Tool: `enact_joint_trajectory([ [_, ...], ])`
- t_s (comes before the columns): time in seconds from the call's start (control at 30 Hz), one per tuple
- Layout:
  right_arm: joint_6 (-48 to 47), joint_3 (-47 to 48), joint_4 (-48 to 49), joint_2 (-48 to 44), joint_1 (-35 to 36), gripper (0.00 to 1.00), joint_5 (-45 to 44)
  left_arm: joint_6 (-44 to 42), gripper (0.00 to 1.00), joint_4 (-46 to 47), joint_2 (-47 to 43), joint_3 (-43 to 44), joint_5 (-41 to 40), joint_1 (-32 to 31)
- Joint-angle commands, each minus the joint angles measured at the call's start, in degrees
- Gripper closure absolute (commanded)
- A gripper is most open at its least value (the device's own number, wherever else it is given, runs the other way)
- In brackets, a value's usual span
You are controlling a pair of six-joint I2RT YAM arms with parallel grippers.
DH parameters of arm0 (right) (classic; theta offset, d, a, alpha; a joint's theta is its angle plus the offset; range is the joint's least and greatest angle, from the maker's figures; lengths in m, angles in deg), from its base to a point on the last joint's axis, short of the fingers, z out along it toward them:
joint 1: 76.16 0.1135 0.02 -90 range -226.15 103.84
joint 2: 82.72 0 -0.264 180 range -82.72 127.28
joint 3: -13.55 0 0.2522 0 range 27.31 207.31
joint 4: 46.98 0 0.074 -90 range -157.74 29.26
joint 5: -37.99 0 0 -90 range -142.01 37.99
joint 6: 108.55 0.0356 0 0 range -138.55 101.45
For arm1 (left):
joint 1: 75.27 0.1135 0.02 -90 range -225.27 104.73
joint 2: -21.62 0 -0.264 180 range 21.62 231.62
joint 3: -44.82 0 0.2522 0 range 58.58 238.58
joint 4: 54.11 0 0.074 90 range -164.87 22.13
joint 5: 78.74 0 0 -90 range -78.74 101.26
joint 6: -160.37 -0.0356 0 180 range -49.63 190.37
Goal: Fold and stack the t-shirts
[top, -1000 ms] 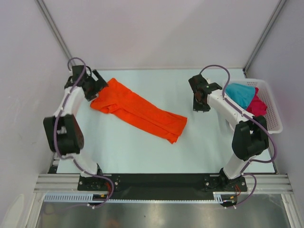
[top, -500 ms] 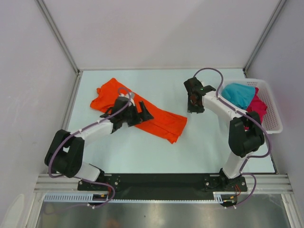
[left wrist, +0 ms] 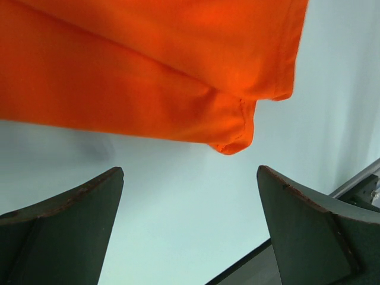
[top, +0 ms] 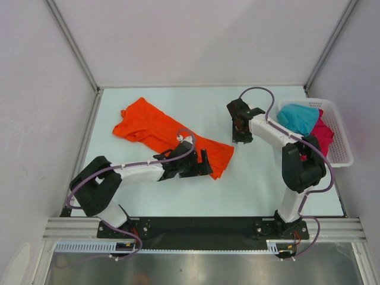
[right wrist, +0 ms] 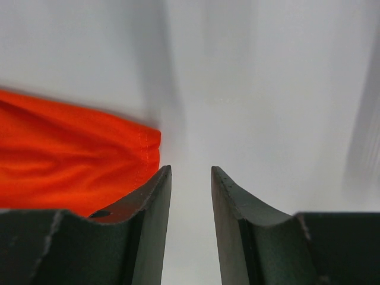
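An orange t-shirt lies folded into a long strip, running diagonally from far left to the table's middle. My left gripper hovers at the strip's near right end. Seen from the left wrist, the shirt's hem corner sits just beyond the left gripper, whose jaws stand wide open over bare table. My right gripper is just right of the strip's end. The right wrist view has the right gripper with a narrow empty gap and the orange shirt to its left. A teal t-shirt and a magenta t-shirt lie bunched in the basket.
A white slotted basket stands at the table's far right edge. The pale table is enclosed by white walls with metal posts. A black rail carrying both arm bases runs along the near edge.
My left arm has swung from the far left corner across the orange shirt to its near right end. My right gripper has shifted slightly left toward the shirt.
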Motion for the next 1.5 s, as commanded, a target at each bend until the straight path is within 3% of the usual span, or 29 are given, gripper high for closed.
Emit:
enact_joint_trajectory([
  [0.0,-0.17,-0.1,1.27,-2.03,-0.08,0.61,-0.78,6.68,0.0,-0.81,2.39,1.3,-5.4,-3.33],
  [0.33,-0.79,-1.59,1.71,-2.56,-0.69,0.61,-0.96,11.25,0.0,-3.45,4.07,6.49,-12.25,-8.88],
  [0.5,-1.49,-1.33,1.63,-2.56,-1.57,0.61,-0.87,15.21,0.0,4.26,2.31,3.42,-12.17,-8.88],
  [0.73,-2.2,-2.12,1.19,-3.44,-3.15,0.62,-0.87,22.49,0.0,7.97,3.89,3.68,-15.24,-8.7],
  [1.03,-3.25,-3.7,1.54,-6.6,-5.52,0.62,0.27,35.24,0.0,15.27,12.58,4.99,-10.51,-8.35],
  [1.33,-3.6,-3.79,1.8,-9.77,-7.9,0.61,2.91,40.26,0.01,15.01,14.09,4.47,-10.15,-8.44],
  [1.47,-3.25,-4.67,2.15,-11.35,-8.78,0.62,4.31,41.4,0.09,16.41,15.4,4.29,-9.27,-8.35],
])
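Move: The orange shirt's near-right corner lies roughly 6 cm right of the left hand, 2 cm back and a few centimetres below; the shirt's far-right corner is about 9 cm right and 7 cm ahead of that hand. From the right hand, the near-right corner is some 8 cm left, 13 cm back and 6 cm down; the basket's middle is about 25 cm right and 3 cm ahead, 5 cm lower. Open left hand goes about 8 cm right to the near-right corner, turning counter-clockwise; right hand shifts 5 cm basketward. ##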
